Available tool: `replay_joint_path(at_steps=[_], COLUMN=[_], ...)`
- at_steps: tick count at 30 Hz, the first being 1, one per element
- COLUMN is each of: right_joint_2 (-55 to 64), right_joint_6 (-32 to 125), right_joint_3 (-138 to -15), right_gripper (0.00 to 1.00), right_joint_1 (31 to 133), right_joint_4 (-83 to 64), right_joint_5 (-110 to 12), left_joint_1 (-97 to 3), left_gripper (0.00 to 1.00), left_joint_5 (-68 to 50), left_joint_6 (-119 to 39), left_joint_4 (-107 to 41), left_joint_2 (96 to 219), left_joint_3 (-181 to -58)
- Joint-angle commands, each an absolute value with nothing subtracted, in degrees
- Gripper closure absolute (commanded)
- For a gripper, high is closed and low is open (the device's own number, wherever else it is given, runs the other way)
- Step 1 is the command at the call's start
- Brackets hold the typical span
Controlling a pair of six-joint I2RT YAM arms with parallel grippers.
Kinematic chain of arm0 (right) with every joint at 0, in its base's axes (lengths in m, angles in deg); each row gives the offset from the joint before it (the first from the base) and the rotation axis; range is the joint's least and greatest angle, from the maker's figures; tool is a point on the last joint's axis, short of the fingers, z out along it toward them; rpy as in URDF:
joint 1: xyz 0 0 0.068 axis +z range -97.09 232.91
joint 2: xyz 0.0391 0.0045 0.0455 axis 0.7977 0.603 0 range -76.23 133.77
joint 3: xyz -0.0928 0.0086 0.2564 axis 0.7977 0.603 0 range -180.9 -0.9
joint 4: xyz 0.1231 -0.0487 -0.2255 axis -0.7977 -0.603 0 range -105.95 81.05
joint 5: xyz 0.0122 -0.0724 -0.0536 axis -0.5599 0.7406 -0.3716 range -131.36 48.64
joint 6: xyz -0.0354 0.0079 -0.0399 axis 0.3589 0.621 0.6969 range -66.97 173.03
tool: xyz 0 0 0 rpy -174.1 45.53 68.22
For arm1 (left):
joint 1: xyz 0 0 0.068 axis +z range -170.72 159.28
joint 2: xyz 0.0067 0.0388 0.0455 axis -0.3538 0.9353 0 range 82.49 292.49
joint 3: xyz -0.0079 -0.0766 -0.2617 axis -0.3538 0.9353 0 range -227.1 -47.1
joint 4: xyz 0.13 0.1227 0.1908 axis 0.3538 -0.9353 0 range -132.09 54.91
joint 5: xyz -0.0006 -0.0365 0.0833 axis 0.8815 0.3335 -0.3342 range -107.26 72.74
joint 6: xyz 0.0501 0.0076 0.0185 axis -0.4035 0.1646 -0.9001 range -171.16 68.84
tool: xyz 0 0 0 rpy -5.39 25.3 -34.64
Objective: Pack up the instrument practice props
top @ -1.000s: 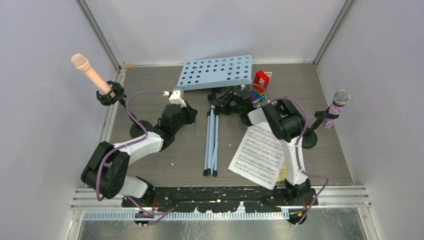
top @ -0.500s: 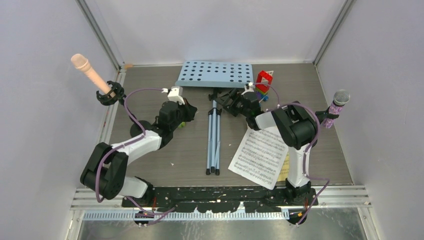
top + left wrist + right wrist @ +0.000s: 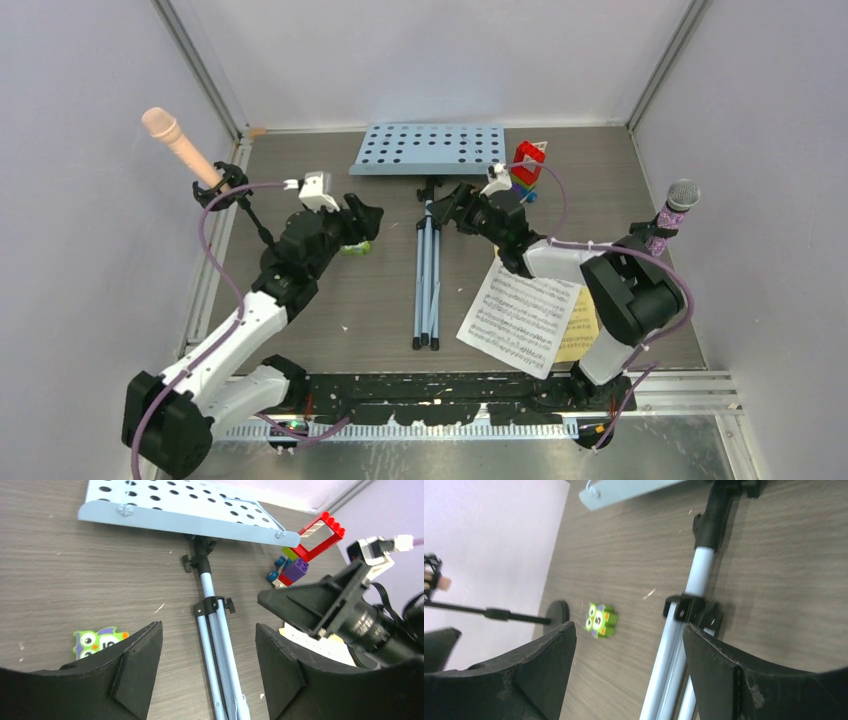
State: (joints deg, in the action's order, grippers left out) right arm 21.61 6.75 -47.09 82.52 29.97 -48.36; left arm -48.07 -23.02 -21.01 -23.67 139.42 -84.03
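The pale-blue perforated music rack (image 3: 430, 148) lies flat at the back, its folded tripod legs (image 3: 427, 285) stretched toward me. My left gripper (image 3: 362, 222) hovers open just left of the legs, nothing in it; the legs (image 3: 220, 655) show between its fingers on the table beyond. Just right of the rack's stem my right gripper (image 3: 455, 205) is open and empty too, and the legs (image 3: 674, 660) run past its right finger. A peach microphone (image 3: 180, 145) stands in its holder at the left wall, a purple one (image 3: 672, 212) at the right. White (image 3: 520, 310) and yellow (image 3: 583, 325) score sheets lie front right.
A colourful toy brick car (image 3: 525, 165) stands right of the rack plate. A small green block (image 3: 355, 247) lies under the left gripper. The left holder's round base (image 3: 558, 612) sits near the left wall. Grey walls close in three sides.
The rack plate has dropped from tilted to flat on the table. Both grippers have opened. The left gripper has pulled back to the left, and the right arm's elbow has swung right.
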Motion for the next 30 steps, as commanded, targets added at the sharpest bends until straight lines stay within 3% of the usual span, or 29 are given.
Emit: replay_joint_path(at_steps=[1,7,10,23,30], right_joint_2=[14.46,10.68,11.58,24.87,24.37], right_joint_6=[13.84,11.45,9.31,5.87,11.82], right_joint_3=[-45.18,-44.91,-44.63,-56.16,-61.29], right_gripper=[0.18,0.18,0.18,0.17,0.16], right_joint_1=[88.36,95.47,97.42,100.35,100.55], right_joint_4=[19.89,5.47,3.89,2.72,1.81], right_joint_5=[-38.56,-26.43,-25.13,-34.39,-38.61], left_joint_1=[-47.79,-47.79,-47.79,-47.79,-47.79], left_gripper=[0.28,0.15,0.01,0.00,0.00], left_joint_5=[-27.53,-27.44,-28.31,-29.45,-29.24], left_joint_6=[-20.10,-20.29,-19.62,-17.48,-17.08], left_joint_4=[-41.10,-59.54,-62.58,-66.20,-67.33], left_joint_2=[135.68,134.71,132.74,128.03,127.10], left_joint_3=[-90.40,-97.75,-97.10,-94.30,-93.79])
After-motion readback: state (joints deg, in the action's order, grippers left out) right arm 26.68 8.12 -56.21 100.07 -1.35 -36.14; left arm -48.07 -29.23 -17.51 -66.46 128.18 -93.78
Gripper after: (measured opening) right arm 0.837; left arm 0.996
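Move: The folded stand legs lie lengthwise on the table; their middle is about 11 cm back, 4 cm left and 12 cm below the right hand. The stand tray is some 17 cm ahead and 4 cm left of that hand, the white sheet roughly 16 cm back and 13 cm right, and the owl block 5 cm back and 17 cm left. From the left hand, the legs' middle is about 3 cm back, 8 cm right and 21 cm below. The folded legs are what the right hand goes for: it draws back about 9 cm, then mostly sinks another 9 cm or so over them, left side dipping and fingers tipping down, jaws staying open. Near the table it sweeps left, its right finger coming against the legs' right side and pushing them along. The left hand backs away to its left, tipping down and opening fully. ##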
